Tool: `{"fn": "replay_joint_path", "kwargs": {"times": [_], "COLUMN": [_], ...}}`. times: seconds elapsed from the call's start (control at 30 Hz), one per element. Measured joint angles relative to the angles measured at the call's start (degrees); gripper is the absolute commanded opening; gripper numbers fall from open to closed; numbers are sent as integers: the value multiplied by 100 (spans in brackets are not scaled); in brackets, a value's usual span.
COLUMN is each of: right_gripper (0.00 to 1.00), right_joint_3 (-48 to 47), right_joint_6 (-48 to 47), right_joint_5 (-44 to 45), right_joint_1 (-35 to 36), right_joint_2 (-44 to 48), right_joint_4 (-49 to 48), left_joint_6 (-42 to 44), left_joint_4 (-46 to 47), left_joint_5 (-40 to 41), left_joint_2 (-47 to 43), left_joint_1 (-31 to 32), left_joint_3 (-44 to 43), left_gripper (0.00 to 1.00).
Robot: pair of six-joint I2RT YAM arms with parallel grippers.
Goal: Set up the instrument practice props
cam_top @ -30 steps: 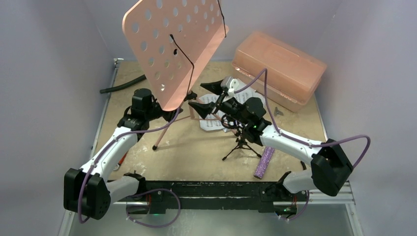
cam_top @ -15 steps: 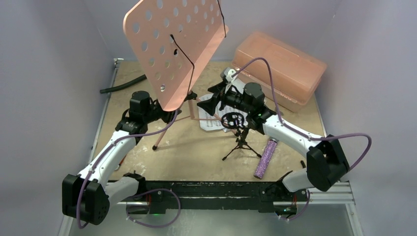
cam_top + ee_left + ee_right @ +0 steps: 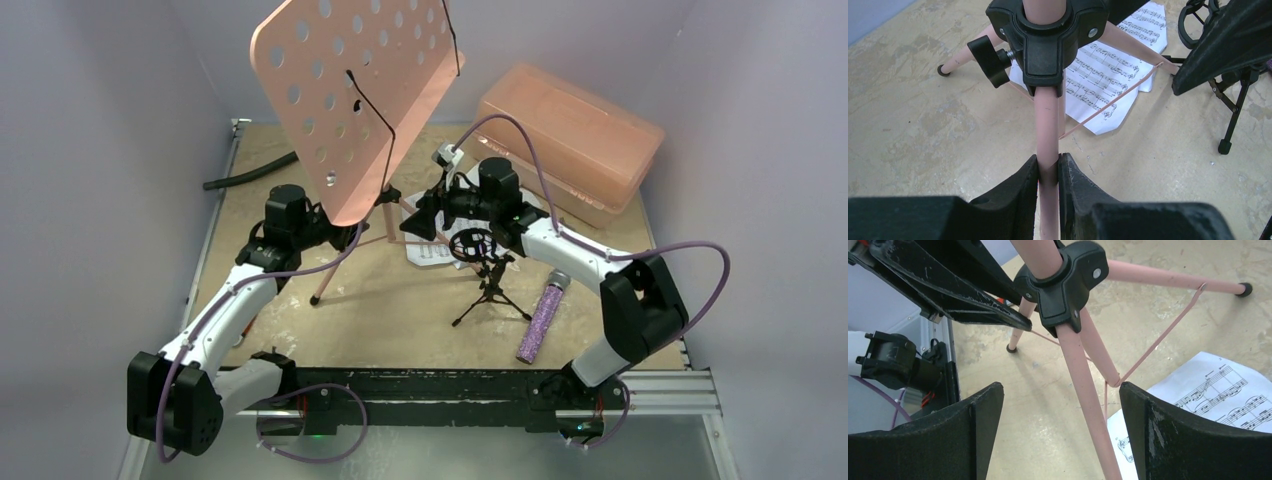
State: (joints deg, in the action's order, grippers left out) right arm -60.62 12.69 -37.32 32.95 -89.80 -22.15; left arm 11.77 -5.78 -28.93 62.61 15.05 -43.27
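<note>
The pink perforated music stand (image 3: 350, 100) stands on its tripod legs at the back left. My left gripper (image 3: 1048, 167) is shut on one pink leg (image 3: 1047, 125) just below the black hub (image 3: 1048, 35). My right gripper (image 3: 1060, 405) is open below the hub (image 3: 1063, 285). It straddles another pink leg (image 3: 1088, 405), and neither jaw touches it. White sheet-music pages (image 3: 432, 252) lie flat on the table under the legs. The small black tripod mic stand (image 3: 487, 285) stands upright beside them. The purple glitter microphone (image 3: 541, 315) lies on the table to its right.
A salmon plastic box (image 3: 570, 140) sits at the back right against the wall. A black hose (image 3: 250, 172) lies at the back left. Walls close in the table on both sides and at the back.
My right arm has swung left and farther back, bringing its open jaws round a leg under the stand's hub. The left gripper has kept its hold on its leg.
</note>
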Motion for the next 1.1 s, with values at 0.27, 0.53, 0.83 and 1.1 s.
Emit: {"fn": "replay_joint_path", "kwargs": {"times": [0.27,0.53,0.83,1.1], "right_gripper": [80,57,40,13], "right_joint_3": [-192,-247,-179,157], "right_joint_6": [7,-28,-168,-129], "right_joint_5": [-282,-387,-372,-605], "right_joint_1": [0,-22,-94,-131], "right_joint_2": [-345,-520,-522,-520], "right_joint_4": [225,306,160,-463], "left_joint_6": [2,-4,76,404], "left_joint_4": [92,221,162,15], "left_joint_5": [-7,-50,-44,50], "left_joint_2": [59,249,463,697], "left_joint_1": [0,4,22,42], "left_joint_3": [-2,-116,-313,-557], "left_gripper": [9,0,0,0]}}
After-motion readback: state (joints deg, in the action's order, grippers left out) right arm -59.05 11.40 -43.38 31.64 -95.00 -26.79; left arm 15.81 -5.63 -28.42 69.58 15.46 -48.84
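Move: The music stand's right leg passes a little beyond the right hand's open fingertips, the nearest stretch about 2 cm ahead, 2 cm left and 4 cm down. The leg hub stands some 4 cm ahead, 5 cm left and 2 cm above; the pop filter is about 12 cm right, 7 cm back, 15 cm down. From the left hand, already pinching the left leg, the right leg is roughly 11 cm right, 6 cm ahead, slightly higher, and the hub 8 cm ahead, 7 cm right, 7 cm up. The stand's right leg is taken between the right hand's fingers: that hand sinks about 3 cm with its fingers still pointing left, then holds nearly in place while they close from wide open onto the shaft below the hub. Meanwhile the left hand keeps its pinch on the left leg and pushes it slowly forward, some 3 cm. ##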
